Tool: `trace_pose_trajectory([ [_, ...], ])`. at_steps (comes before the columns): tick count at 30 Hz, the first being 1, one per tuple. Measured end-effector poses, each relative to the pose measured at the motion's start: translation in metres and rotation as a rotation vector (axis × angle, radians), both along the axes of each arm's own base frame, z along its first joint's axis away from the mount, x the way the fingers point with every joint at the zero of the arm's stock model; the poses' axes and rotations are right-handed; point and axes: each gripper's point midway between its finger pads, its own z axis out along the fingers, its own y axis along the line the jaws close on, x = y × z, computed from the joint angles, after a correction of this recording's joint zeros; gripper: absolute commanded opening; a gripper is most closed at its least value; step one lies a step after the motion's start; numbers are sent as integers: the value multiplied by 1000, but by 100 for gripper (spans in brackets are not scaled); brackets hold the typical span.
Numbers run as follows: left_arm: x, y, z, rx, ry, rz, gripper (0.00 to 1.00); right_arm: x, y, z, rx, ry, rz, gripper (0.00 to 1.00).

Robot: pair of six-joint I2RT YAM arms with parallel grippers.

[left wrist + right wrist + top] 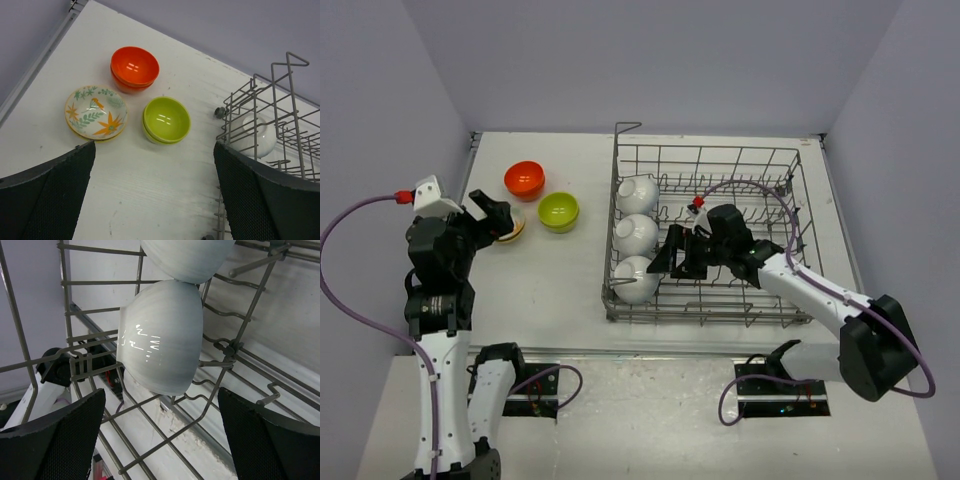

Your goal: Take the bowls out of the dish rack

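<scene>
Three white bowls stand on edge in the left column of the grey wire dish rack (705, 316): the far one (638, 192), the middle one (636, 233) and the near one (637, 278). My right gripper (675, 255) is inside the rack, pointing left, open, just short of a white bowl (160, 340); nothing is between its fingers (60, 435). On the table to the left are orange bowls (134, 66), green bowls (166, 118) and a patterned bowl (96, 111). My left gripper (154, 150) hovers open and empty near the patterned bowl.
The rack's upright tines and side wires (90, 365) surround the right gripper closely. A taller corner post (620, 130) rises at the rack's far left corner. In the left wrist view the rack's far left corner (235, 112) lies right of the green bowls. Walls close the table on three sides.
</scene>
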Motion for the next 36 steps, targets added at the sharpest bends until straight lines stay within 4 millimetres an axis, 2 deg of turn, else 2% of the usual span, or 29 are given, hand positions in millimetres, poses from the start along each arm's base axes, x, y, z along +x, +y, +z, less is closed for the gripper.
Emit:
trace_pose_trajectory([
  [9,2,2,-46,-11,96,9,100,-13,7,-2,21,40,5,93],
  [14,2,4,-62,-11,126,20,100,-13,12,-5,32,67,7,93],
  [24,-1,6,-59,-5,102,30,100,-9,18,-8,56,136,-32,92],
  [36,-2,6,-60,-3,100,32,100,-17,32,-6,129,220,19,90],
])
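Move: The near white bowl lies about 7 cm to the right hand's left, 2 cm back and 6 cm below. The middle white bowl stands some 11 cm farther out than that one, and the far white bowl about 10 cm beyond the middle one, both nearly in line with it and at the same height. From the left hand, the near bowl is roughly 31 cm right, 6 cm back and 23 cm down. The open right hand eases 3 cm left, slightly back, towards the near white bowl; the left sinks 6 cm. ##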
